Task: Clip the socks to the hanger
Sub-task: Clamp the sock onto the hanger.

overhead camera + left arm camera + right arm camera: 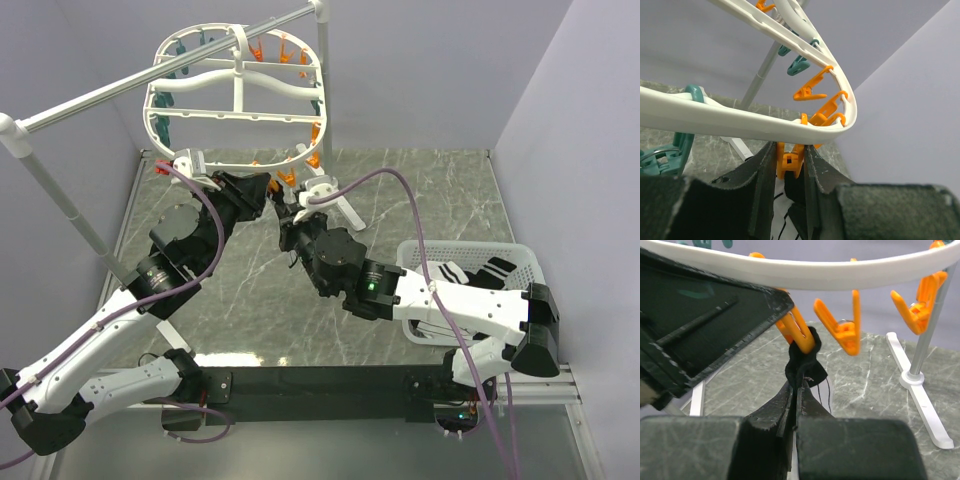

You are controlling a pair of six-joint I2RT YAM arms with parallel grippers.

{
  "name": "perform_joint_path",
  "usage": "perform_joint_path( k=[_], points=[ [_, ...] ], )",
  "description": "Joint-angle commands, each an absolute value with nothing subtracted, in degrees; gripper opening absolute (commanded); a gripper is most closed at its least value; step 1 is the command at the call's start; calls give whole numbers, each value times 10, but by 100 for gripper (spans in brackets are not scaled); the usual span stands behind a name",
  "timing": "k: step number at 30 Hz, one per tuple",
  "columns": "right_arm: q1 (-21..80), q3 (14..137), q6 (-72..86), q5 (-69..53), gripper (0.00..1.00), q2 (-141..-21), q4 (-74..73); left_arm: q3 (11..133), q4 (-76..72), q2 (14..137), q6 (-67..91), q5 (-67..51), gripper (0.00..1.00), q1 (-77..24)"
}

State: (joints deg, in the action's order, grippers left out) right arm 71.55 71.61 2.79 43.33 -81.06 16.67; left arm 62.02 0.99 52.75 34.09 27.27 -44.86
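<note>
The white oval hanger [240,116] hangs from the rail at the back. Under its near rim my left gripper [268,188] is shut on an orange clip [789,159], one finger pad on each side of it. Just below, my right gripper [797,385] is shut on a sock [807,370] and holds it up. The sock's black top edge sits at the lower tips of that orange clip [800,332]. Its white, thinly black-striped part [780,215] shows between the left fingers. The hanger rim [815,270] runs right above both grippers.
A white lattice basket [520,250] with black and white socks [495,272] stands at the right. The silver rail [100,95] crosses the back, and its white foot [920,390] rests on the marble table. More orange clips [842,327] and teal clips [665,150] hang along the rim.
</note>
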Motion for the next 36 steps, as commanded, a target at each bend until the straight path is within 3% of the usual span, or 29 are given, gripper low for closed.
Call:
perform_joint_path(
  k=[1,13,25,26,29,36],
  points=[
    [722,758,12,442,0,-818,185,615,-20,523,334,276,27,-447],
    [723,777,5,442,0,-832,163,605,-31,512,325,265,30,-448],
    [722,773,5,443,0,-834,155,609,-18,503,333,265,63,-447],
    [722,773,6,441,0,-834,154,609,-16,502,336,265,71,-447],
    [722,775,9,434,0,-835,150,613,-8,500,341,261,79,-446],
    [722,770,21,385,0,-829,121,604,-11,483,337,245,80,-433]
  ],
)
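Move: Between the left fingertips, squeezed open under the white hanger rail, is the orange clip, roughly 1 cm ahead of the hand point. The next orange clip stands some 4 cm to the right of it and 2 cm farther out, a teal clip about 6 cm to the left hand's left and level with it. From the right hand, already pinching the black sock cuff, the clip is about 3 cm ahead, 1 cm left and 3 cm up. Feeding the cuff at the squeezed clip, the right hand, still shut on the sock, rises about 1 cm, then drifts some 1.5 cm left while sinking back, rolling slightly. The left hand dips half a centimetre and comes back up, its fingers spreading wide to let go of the clip, then eases about 1 cm left and back. ##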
